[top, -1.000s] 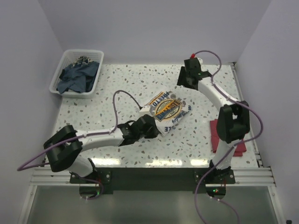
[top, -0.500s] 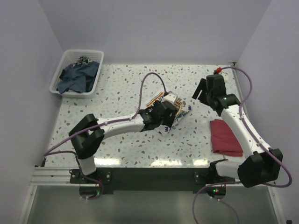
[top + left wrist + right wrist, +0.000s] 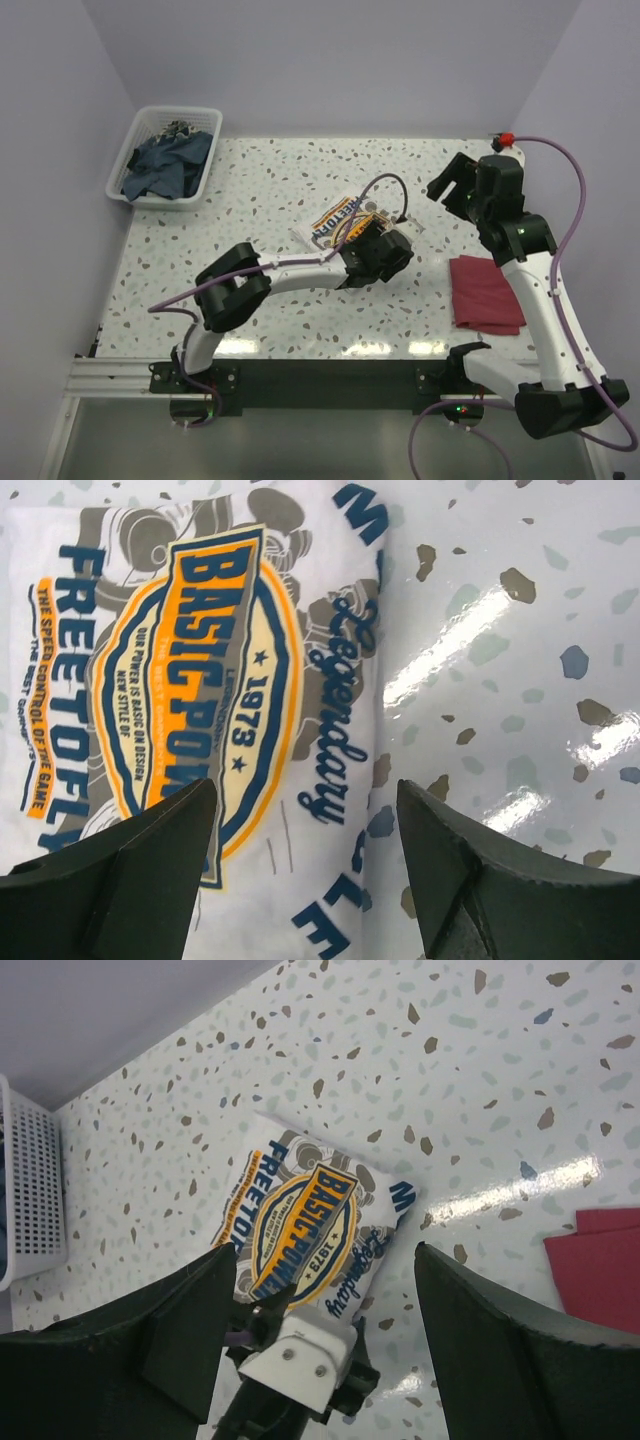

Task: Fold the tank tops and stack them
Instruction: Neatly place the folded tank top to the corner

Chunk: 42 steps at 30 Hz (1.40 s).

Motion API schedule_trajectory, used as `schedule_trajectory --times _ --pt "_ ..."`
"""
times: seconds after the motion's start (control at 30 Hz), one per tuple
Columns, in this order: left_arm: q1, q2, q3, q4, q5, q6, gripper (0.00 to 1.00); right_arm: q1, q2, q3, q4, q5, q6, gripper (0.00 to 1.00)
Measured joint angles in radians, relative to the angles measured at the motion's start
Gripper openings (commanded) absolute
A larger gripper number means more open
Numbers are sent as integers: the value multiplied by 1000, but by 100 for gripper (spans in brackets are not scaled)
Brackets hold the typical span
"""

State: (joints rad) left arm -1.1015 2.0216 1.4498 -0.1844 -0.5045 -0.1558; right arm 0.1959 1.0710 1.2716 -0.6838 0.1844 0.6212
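The white tank top (image 3: 335, 218) lies folded mid-table, its blue-orange print facing up (image 3: 200, 670). My left gripper (image 3: 385, 250) hovers over the top's right edge, open, with nothing between the fingers (image 3: 305, 785). At the right side of the table the dark red tank top (image 3: 485, 293) lies folded flat. My right gripper (image 3: 450, 185) is raised above the far right of the table, open and empty (image 3: 325, 1250). It looks down on the white tank top (image 3: 315, 1220), the left arm's wrist (image 3: 300, 1360) and a corner of the dark red tank top (image 3: 600, 1260).
A white basket (image 3: 180, 110) holding dark blue cloth stands at the far left corner; its wall shows in the right wrist view (image 3: 30, 1190). The left arm's purple cable (image 3: 375, 185) loops above the white top. Walls close in the table's back and sides.
My left gripper moved right across the white top, which now lies wider, and opened, letting the cloth go. The right arm swung away to the right and higher.
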Motion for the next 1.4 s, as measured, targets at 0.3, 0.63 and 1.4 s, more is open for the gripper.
schedule_trajectory --times 0.3,0.63,1.4 --pt "-18 175 127 -38 -82 40 78 0 -9 3 -34 -24 0 76" --pt "-23 248 183 -34 -230 63 47 0 -40 3 -39 -47 0 76" --pt "-20 283 562 -254 194 -155 0 0 -111 88 -64 -118 0 76"
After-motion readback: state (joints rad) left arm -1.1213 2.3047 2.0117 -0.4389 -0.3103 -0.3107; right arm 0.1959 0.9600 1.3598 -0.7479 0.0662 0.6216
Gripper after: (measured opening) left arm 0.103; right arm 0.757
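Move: The left hand, open, hovers just short of the near right edge of the folded white tank top, whose middle lies about 6 cm ahead, 6 cm to its left and 6 cm below. The folded red tank top is roughly 26 cm to this hand's right and 9 cm back. From the raised, open right hand the white one lies about 15 cm left, 4 cm ahead and 28 cm down. Left hand sinks 5 cm, pinches white tank top's edge, pulls 10 cm rightward and up; right hand rises. ##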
